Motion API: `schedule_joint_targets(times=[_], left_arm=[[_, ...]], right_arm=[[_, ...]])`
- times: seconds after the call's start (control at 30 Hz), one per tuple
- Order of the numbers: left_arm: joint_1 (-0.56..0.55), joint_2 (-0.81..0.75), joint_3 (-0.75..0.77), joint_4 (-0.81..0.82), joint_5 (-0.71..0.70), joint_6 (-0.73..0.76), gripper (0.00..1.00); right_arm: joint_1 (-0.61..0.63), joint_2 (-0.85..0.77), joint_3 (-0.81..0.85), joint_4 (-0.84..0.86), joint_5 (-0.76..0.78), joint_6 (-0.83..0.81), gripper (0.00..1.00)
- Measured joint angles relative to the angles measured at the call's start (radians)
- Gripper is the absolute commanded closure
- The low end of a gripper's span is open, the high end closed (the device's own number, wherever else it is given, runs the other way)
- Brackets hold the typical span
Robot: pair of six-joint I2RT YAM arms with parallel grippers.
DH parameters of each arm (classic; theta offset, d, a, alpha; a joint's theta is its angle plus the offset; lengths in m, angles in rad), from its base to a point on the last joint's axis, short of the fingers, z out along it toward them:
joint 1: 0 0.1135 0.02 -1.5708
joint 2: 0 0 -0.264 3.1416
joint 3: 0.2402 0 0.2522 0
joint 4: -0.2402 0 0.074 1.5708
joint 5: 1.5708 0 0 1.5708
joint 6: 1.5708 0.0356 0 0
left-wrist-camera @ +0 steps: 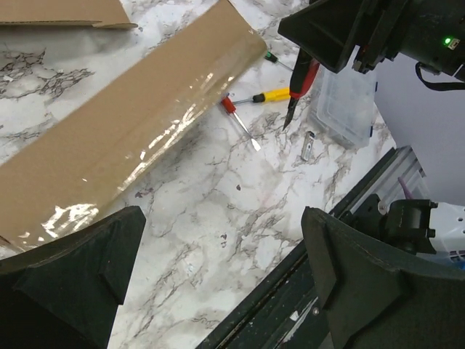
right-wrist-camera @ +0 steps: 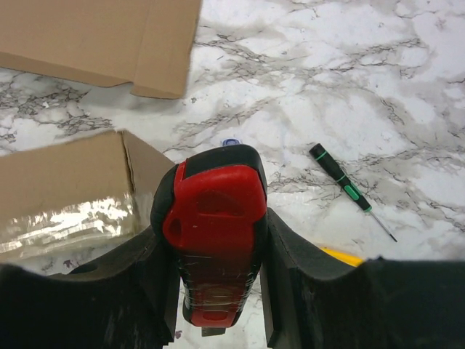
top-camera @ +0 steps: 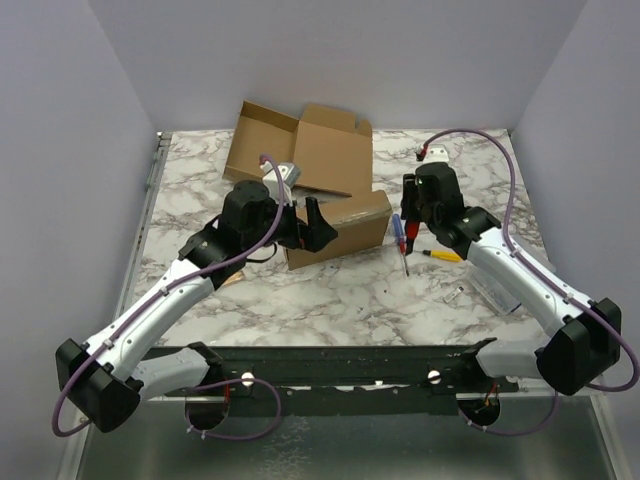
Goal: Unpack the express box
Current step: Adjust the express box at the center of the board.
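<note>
The express box (top-camera: 337, 229) is a brown carton sealed with shiny clear tape, lying in the middle of the table; it also shows in the left wrist view (left-wrist-camera: 131, 131) and the right wrist view (right-wrist-camera: 62, 193). My left gripper (top-camera: 316, 224) hovers at the box's left end, open, with nothing between its fingers (left-wrist-camera: 374, 273). My right gripper (top-camera: 411, 222) is shut on a red and black utility knife (right-wrist-camera: 216, 225), held just right of the box. The knife (left-wrist-camera: 301, 86) points its blade down at the table.
An opened cardboard box (top-camera: 298, 148) lies behind the sealed one. Small screwdrivers lie right of the box: a blue and red one (left-wrist-camera: 237, 118), a yellow one (left-wrist-camera: 267, 95) and a green-black one (right-wrist-camera: 340, 180). A clear plastic case (left-wrist-camera: 346, 102) and a small metal piece (left-wrist-camera: 308, 145) lie nearby.
</note>
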Motion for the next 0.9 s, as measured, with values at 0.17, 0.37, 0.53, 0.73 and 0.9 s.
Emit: schedule_joint_targets(times=[0.17,0.37,0.53,0.73,0.9], left_arm=[[0.010,-0.003,0.036,-0.026,-0.005,0.032,0.01],[0.067,0.167,0.251,-0.035,0.051,0.171,0.01],[0.081,0.418,0.428,-0.056,0.141,0.319,0.01],[0.070,0.665,0.582,-0.110,0.223,0.446,0.01],[0.029,0.721,0.603,-0.135,0.237,0.499,0.01]], right_arm=[[0.000,0.023,0.031,-0.015,-0.008,-0.009,1.00],[0.000,-0.051,0.034,-0.045,-0.048,-0.011,1.00],[0.000,-0.213,0.014,-0.072,-0.095,-0.007,1.00],[0.000,-0.401,-0.053,-0.074,-0.115,-0.002,0.99],[0.000,-0.460,-0.076,-0.084,-0.138,0.000,1.00]])
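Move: Somewhat ahead and right of the open left hand, the express box stands on its long edge, its middle about 8 cm farther out, 5 cm to the right and 19 cm lower. The blue screwdriver lies roughly 15 cm right of the box's middle; the opened carton is some 26 cm ahead of the left hand and 3 cm left. From the cutter-holding right hand, the box's middle is about 15 cm left, 3 cm back and 13 cm below. Swinging in over the express box, the left hand first rises about 4 cm while going forward, then carries on forward and right (some 11 and 9 cm in all) and sinks about 10 cm towards the box's top, wide open and turning clockwise some 25 degrees. The right hand keeps its grip on the red cutter and withdraws up and back, about 9 and 8 cm, away from the box's right end. ##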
